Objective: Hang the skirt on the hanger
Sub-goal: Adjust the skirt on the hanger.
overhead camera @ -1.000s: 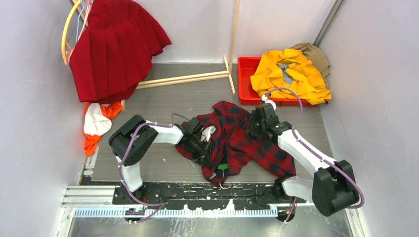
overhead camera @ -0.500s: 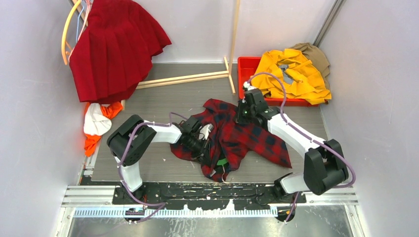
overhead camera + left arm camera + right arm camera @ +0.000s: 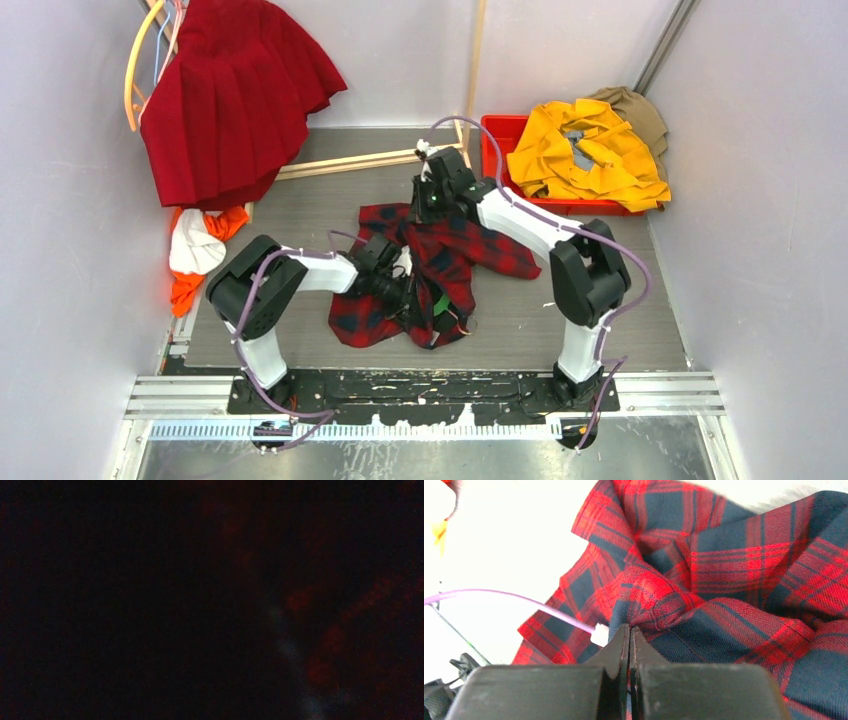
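Observation:
The bright-red pleated skirt (image 3: 230,95) hangs at the back left, its top cut off by the frame edge. A thin cream curved hanger (image 3: 128,75) shows beside it. Neither gripper is near them. My right gripper (image 3: 428,205) (image 3: 629,630) is shut on a fold of the red-and-black plaid shirt (image 3: 450,255) at its far edge. The left gripper (image 3: 403,292) is buried in the shirt's folds at mid-table, and its fingers are hidden. The left wrist view is dark, covered by cloth.
A green hanger (image 3: 440,305) pokes out of the plaid shirt. A red bin (image 3: 497,130) at the back right holds yellow and tan garments (image 3: 585,150). A wooden rack frame (image 3: 370,158) lies along the back. White-and-orange cloth (image 3: 195,250) sits by the left wall.
My right gripper shut on the plaid shirt and swung from the right to the back centre, dragging the shirt leftward and bunching it. The left arm barely moved.

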`<state>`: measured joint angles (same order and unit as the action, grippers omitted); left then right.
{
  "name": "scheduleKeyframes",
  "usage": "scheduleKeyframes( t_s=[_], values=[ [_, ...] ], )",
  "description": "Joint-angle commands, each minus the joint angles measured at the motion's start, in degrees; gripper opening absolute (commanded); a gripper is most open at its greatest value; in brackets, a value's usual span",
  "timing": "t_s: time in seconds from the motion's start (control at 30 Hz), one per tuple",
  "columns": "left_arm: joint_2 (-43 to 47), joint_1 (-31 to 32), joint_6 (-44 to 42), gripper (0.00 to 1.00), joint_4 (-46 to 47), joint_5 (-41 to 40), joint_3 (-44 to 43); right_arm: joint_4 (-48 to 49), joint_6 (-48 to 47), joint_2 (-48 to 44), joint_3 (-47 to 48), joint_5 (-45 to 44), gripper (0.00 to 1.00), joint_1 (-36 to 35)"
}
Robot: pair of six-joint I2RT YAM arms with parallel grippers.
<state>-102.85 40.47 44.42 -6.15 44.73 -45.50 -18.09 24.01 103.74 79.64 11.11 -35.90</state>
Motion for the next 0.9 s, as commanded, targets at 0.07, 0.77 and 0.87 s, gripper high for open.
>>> scheduleKeyframes(
  t_s=[0.07, 0.77, 0.87],
  values=[
    [-1.00, 0.87, 8.24, 0.00, 15.74, -3.37, 4.50, 5.88, 2.18, 4.97, 16.65, 14.24, 0.06, -2.08],
    [-11.19, 0.82, 29.28, 0.00, 47.66, -10.25, 6.51, -19.99, 23.88, -51.91, -25.65, 0.40, 0.74, 13.95],
    [-13.31, 0.87, 32.47, 0.00, 53.30, -11.34, 6.94, -25.60, 28.01, -57.43, -30.24, -0.12, 0.71, 14.22]
  ],
)
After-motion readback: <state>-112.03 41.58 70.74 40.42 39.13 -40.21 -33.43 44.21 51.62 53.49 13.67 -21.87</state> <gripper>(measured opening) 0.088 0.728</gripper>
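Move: The right hand's shut fingers hold a fold at the skirt's far side. The green hanger's visible part lies about 21 cm back and 4 cm right of that hand, some 10 cm lower, and the rack foot about 10 cm ahead, 9 cm to its right and 10 cm lower. The left hand, already gripping the skirt by the waist opening, has that hanger part about 7 cm to its right and 3 cm ahead, near its own height. The right fingers, still pinching the skirt fold, carry it some 5 cm farther forward and left, then open wide and let go as the hand starts to rise. Emptied, it climbs and swings about 20 cm right and back, sinking slightly at the end. The left hand keeps its grip by the waist, dragging skirt and hanger about 6 cm forward and as far right while turning counter-clockwise. ##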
